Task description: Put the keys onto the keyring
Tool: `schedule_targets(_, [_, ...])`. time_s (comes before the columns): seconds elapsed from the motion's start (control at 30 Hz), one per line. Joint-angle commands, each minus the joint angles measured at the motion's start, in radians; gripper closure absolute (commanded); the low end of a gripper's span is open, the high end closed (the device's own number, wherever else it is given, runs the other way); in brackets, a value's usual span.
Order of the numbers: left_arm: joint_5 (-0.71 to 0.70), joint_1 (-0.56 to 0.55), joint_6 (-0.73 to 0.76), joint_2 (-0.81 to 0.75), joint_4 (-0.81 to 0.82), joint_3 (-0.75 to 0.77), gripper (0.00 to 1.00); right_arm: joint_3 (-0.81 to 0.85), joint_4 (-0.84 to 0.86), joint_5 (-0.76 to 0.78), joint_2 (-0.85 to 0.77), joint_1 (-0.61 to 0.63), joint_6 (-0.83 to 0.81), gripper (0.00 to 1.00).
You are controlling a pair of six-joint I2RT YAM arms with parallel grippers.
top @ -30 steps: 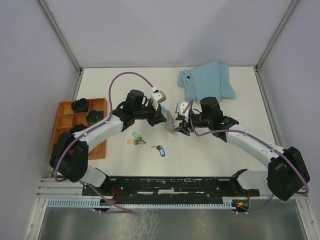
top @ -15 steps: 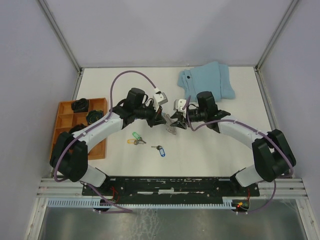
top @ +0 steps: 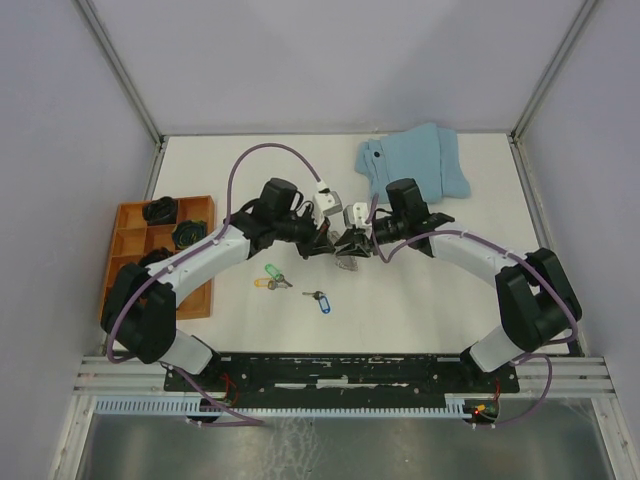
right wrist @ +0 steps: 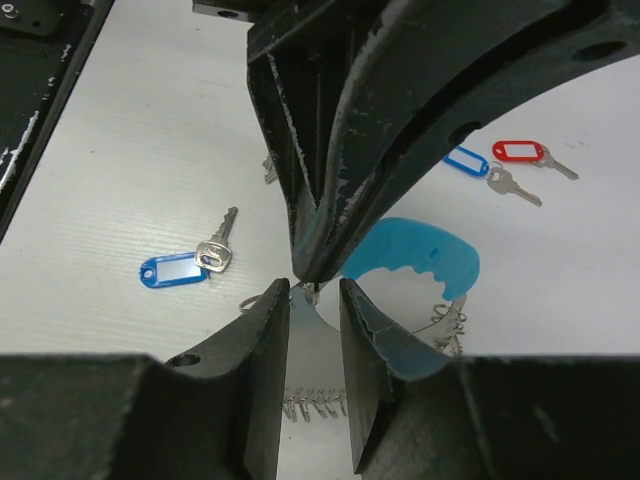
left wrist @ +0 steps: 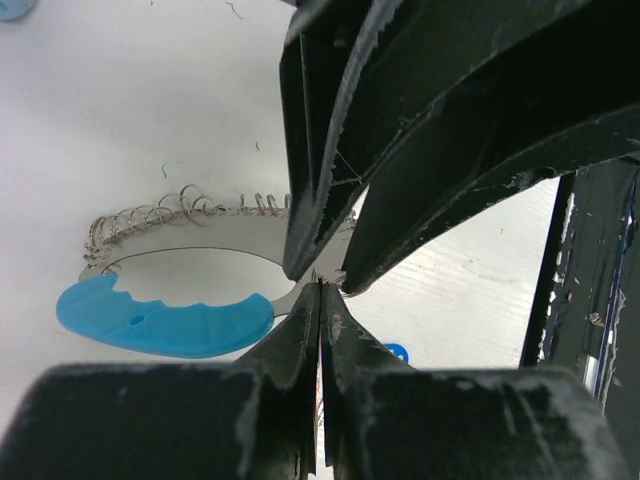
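My left gripper (top: 328, 245) (left wrist: 320, 285) is shut on the thin metal end of the keyring (left wrist: 165, 320), held above mid-table. The keyring's blue curved section (right wrist: 420, 250) and coiled grey wire (left wrist: 180, 210) hang to one side. Tip to tip with it, my right gripper (top: 352, 243) (right wrist: 313, 292) is open, its fingers (right wrist: 268, 330) straddling the ring's flat metal strip just below the left fingertips. Keys lie loose on the table: a blue-tagged one (right wrist: 175, 268), a green-tagged one (right wrist: 465, 160) and a yellow-tagged one (right wrist: 520, 150). The green and yellow pair (top: 270, 277) lies near the front.
An orange compartment tray (top: 125, 245) holding black items sits at the left edge. A folded light-blue cloth (top: 412, 165) lies at the back right. A purple cable (top: 270, 150) arcs over the left arm.
My right arm has swung left until its tips meet the left gripper, and its jaws have narrowed. The left gripper has shifted slightly toward the front, still holding the keyring.
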Motion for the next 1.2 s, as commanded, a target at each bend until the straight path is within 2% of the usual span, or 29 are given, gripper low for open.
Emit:
schedule_targets(0.0, [-0.023, -0.015, 0.047, -0.007, -0.005, 0.066, 0.97, 0.052, -0.069, -0.091, 0.015, -0.004, -0.058, 0.67])
schedule_targets(0.27, [-0.013, -0.03, 0.056, 0.003, -0.011, 0.081, 0.97, 0.056, -0.105, -0.092, 0.025, -0.004, -0.083, 0.75])
schedule_targets(0.4, [0.002, -0.033, 0.055, 0.008, -0.011, 0.08, 0.97, 0.053, -0.102, -0.099, 0.038, -0.004, -0.073, 0.85])
schedule_targets(0.53, [0.007, -0.033, 0.039, -0.01, 0.021, 0.058, 0.97, 0.037, -0.079, -0.101, 0.045, -0.004, -0.057, 0.98])
schedule_targets(0.6, [0.01, -0.033, 0.029, -0.019, 0.041, 0.043, 0.97, 0.018, -0.029, -0.091, 0.038, -0.003, -0.015, 0.99])
schedule_targets(0.63, [0.012, -0.032, 0.023, -0.023, 0.057, 0.036, 0.95, 0.004, 0.009, -0.082, 0.031, -0.004, 0.014, 0.99])
schedule_targets(0.7, [-0.002, -0.033, -0.003, -0.038, 0.1, 0.01, 0.85, -0.032, 0.084, -0.058, 0.01, -0.004, 0.07, 0.99])
schedule_targets(0.87, [-0.055, -0.023, -0.151, -0.137, 0.358, -0.155, 0.61, -0.145, 0.342, 0.038, -0.029, -0.003, 0.266, 0.99])
schedule_targets(0.93, [-0.083, -0.014, -0.221, -0.183, 0.483, -0.236, 0.56, -0.191, 0.459, 0.077, -0.04, -0.003, 0.353, 0.99])
schedule_targets(1.03, [-0.146, 0.0, -0.339, -0.249, 0.67, -0.366, 0.51, -0.253, 0.616, 0.136, -0.054, -0.003, 0.461, 0.99])
schedule_targets(1.17, [-0.144, 0.044, -0.519, -0.301, 0.928, -0.523, 0.5, -0.303, 0.774, 0.183, -0.058, -0.003, 0.581, 0.99])
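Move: The keyring hangs with its middle about 4 cm ahead of and 4 cm below both hands, 2 cm right of the left hand, which still grips its near end, and straight ahead of the right hand, whose part-open fingers already straddle that end. On the table some 13 cm below the left hand, the single blue-tagged key lies 7 cm back and 1 cm left of it, the green and yellow keys 3 cm back and 11 cm left. The keyring's near end is handed across: the right hand eases back about 1 cm and shuts its part-open fingers on it, while the left keeps its pinch nearly still. Then the left opens about halfway, comes free and backs off some 2 cm left and a little up, tilting and turning counter-clockwise; the right, holding on, sinks roughly 3 cm and turns clockwise about 15 degrees. ##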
